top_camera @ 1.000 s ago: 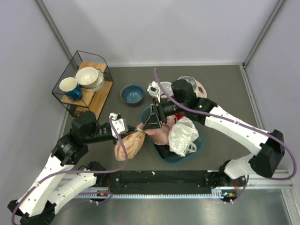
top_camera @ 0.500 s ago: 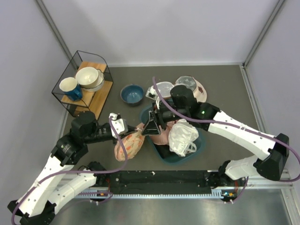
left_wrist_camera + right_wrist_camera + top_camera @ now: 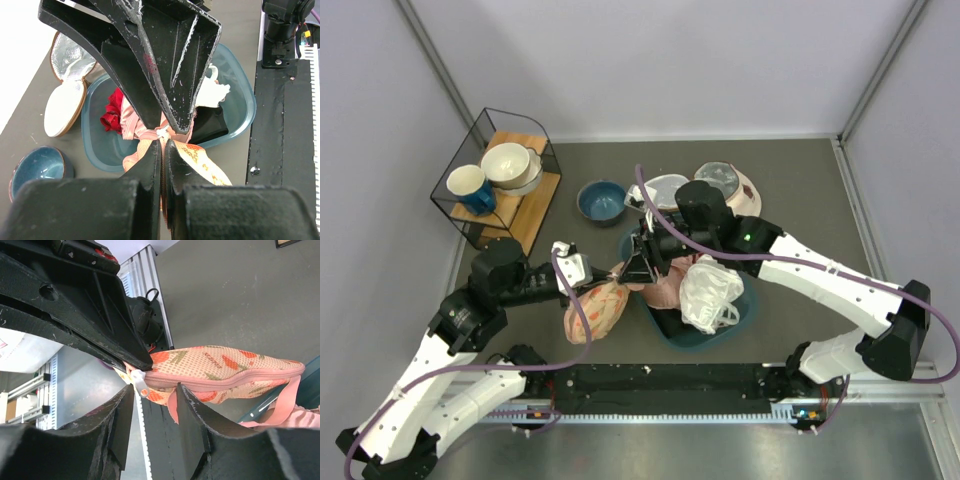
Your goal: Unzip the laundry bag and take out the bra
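The peach-pink laundry bag [image 3: 596, 312] with its orange-red print hangs at the teal basin's left rim, its zip closed. My left gripper [image 3: 611, 273] is shut on the bag's edge [image 3: 200, 161] beside the zip's end. My right gripper [image 3: 636, 266] comes in from the right. It stands open at that corner [image 3: 154, 390], with the white zip pull [image 3: 140, 383] just above the gap, close to the left finger [image 3: 120, 415]. The pink loop strap [image 3: 280, 395] hangs below the bag [image 3: 225, 365]. The bra is hidden.
The teal basin [image 3: 738, 326] holds a white glossy bundle [image 3: 710, 290], a pale pink garment [image 3: 662, 292] and red fabric [image 3: 112, 112]. Behind it lie a beige round pouch with silver lining [image 3: 722, 183] and a blue bowl [image 3: 602, 200]. A wire rack [image 3: 500, 180] with a mug and bowls stands far left.
My right gripper has moved left and slightly forward to the bag's zip end, and its jaws have narrowed. The left gripper and the bag have stayed put.
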Controlling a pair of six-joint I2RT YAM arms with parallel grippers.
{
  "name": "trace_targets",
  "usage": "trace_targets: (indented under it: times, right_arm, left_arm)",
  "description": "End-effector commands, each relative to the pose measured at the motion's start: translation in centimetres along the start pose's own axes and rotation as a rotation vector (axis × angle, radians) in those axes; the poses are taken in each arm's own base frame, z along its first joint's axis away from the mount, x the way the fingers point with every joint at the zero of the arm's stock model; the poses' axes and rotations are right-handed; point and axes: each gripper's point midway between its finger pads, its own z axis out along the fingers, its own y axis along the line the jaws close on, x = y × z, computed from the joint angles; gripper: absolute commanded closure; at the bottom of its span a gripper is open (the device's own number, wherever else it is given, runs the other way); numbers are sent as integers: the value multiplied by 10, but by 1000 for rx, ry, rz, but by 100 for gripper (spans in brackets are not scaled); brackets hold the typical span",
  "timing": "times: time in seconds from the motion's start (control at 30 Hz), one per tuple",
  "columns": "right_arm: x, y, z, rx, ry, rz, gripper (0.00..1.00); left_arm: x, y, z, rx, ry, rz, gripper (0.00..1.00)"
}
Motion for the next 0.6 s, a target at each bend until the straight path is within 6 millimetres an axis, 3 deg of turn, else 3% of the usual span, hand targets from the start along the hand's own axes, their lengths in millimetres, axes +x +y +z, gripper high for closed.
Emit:
trace_targets:
  times: [0.0, 0.3, 0.43, 0.57]
  right_arm:
    - [-29, 19, -4, -36, -68, -77, 61]
    - [-35, 39, -5, -140, -53, -100, 62]
    - [-31, 37, -1, -144, -38, -91, 80]
    - [-27, 34, 2, -140, -26, -84, 87]
  left_arm:
    - [-19, 4, -2, -12, -64, 47, 100]
    - [-18, 4, 0, -6, -62, 44, 100]
    - [-19, 4, 0, -4, -66, 43, 100]
    - [-20, 5, 0, -6, -66, 49, 100]
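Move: The zipper pull sits roughly 2 cm above the half-open right hand, 1 cm to its left and 1 cm back; from the left hand, which already pinches the laundry bag's end, it lies about 3 cm to the right, 1 cm ahead and level. The bag body hangs some 8 cm below the right hand, 5 cm back and 5 cm left. The pink bra in the tote is about 8 cm ahead of that hand, 8 cm right and 22 cm down. The right hand, its fingers pointing left at the left hand's tips, rises about 2 cm with a slight shift back and left to bring its fingertips level with the zipper pull, turning only some 5 degrees. Late in the rise its part-open fingers close most of the way around the pull, while the left hand stays still and keeps its pinch on the end of the laundry bag as an anchor. ##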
